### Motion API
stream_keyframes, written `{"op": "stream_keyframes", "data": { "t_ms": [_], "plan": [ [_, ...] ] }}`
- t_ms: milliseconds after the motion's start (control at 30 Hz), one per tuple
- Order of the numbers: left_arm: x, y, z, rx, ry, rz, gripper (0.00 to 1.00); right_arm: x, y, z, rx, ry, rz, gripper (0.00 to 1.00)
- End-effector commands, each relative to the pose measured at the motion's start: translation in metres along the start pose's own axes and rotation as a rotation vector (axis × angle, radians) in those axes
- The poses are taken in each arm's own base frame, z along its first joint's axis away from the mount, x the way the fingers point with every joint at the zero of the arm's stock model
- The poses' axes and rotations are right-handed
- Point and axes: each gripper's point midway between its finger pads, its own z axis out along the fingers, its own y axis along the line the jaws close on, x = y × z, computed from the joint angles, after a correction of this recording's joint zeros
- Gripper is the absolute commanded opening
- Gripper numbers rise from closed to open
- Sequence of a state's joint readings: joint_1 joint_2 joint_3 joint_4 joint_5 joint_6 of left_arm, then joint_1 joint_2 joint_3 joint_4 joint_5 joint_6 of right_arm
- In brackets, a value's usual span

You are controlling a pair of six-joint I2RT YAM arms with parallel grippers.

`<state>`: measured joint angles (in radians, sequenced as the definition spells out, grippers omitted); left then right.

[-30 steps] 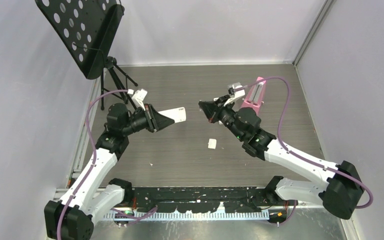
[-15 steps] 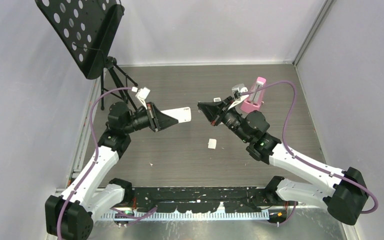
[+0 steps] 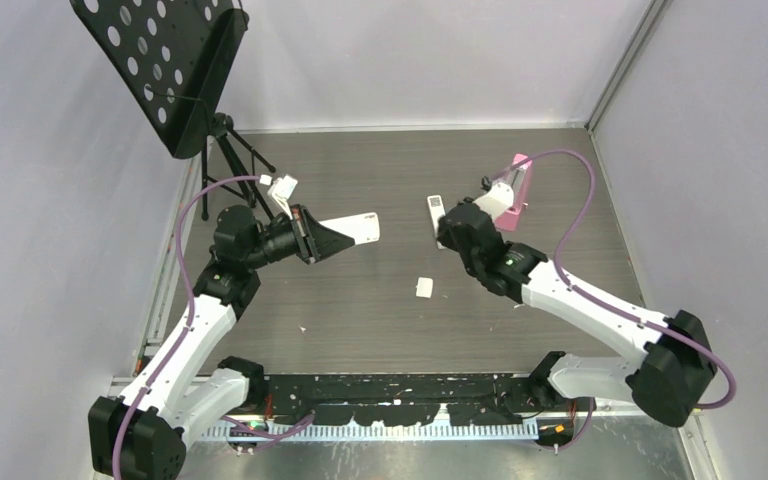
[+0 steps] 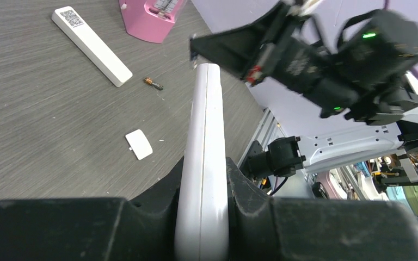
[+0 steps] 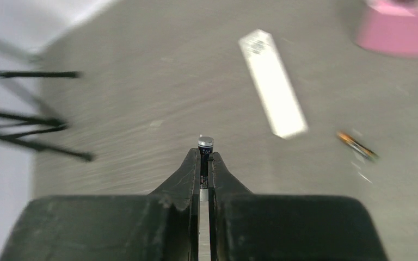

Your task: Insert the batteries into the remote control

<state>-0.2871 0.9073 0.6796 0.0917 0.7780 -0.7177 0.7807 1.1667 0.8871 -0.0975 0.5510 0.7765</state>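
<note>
My left gripper [image 3: 322, 238] is shut on the remote control [image 3: 356, 228], a white body held off the table and seen edge-on in the left wrist view [image 4: 204, 152]. My right gripper [image 5: 205, 157] is shut on a battery [image 5: 206, 144], a dark slim cylinder whose silver tip pokes past the fingertips. From above, the right gripper [image 3: 447, 237] hangs to the right of the remote control's free end. Another battery [image 4: 153, 83] lies on the table by the long slim white remote [image 4: 90, 44]; the right wrist view blurs that battery [image 5: 356, 145].
A small white battery cover [image 3: 424, 287] lies on the table between the arms. A pink metronome [image 3: 510, 193] stands at the back right beside the slim remote [image 3: 435, 208]. A black perforated stand on a tripod [image 3: 175, 70] fills the back left corner.
The right arm has swung and turned, pulling its gripper back to the right, away from the remote control's end. The left gripper with the remote control has barely moved.
</note>
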Motion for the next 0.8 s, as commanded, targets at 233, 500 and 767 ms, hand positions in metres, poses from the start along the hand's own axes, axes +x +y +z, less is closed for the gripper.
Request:
{"op": "stream_keyframes", "data": {
  "t_ms": [233,500,767],
  "plan": [
    [-0.001,-0.002,-0.005,-0.012,-0.019,0.047,0.00,0.076,-0.156,-0.008,0.665,0.017,0.230,0.00],
    [0.001,0.001,-0.007,-0.030,-0.025,0.046,0.00,0.107,-0.190,-0.002,0.823,0.074,0.292,0.01],
    [0.002,0.003,-0.007,-0.039,-0.023,0.046,0.00,0.128,-0.206,0.004,0.878,0.154,0.296,0.01]
  ]
}}
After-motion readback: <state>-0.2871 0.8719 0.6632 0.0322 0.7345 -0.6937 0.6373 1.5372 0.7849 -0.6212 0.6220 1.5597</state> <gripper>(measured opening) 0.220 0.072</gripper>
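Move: The right hand holds a battery and is bound for bare table, about 11 cm to its right, 5 cm back and some 24 cm below it. At table height, the loose battery lies 11 cm to this hand's right and about 2 cm ahead. The white remote lies 11 cm ahead and 2 cm right, and the battery cover 6 cm back and 2 cm left. From the left hand that bare spot is about 31 cm right, 2 cm back and 28 cm down. Still pinching its battery between nearly shut fingertips, the right hand plunges about 21 cm towards the bare table on the near side of the loose battery, swinging some 11 cm right and drawing back about 5 cm. It starts fast, then slows, while the wrist tips down and turns clockwise, each by nearly 40 degrees. ##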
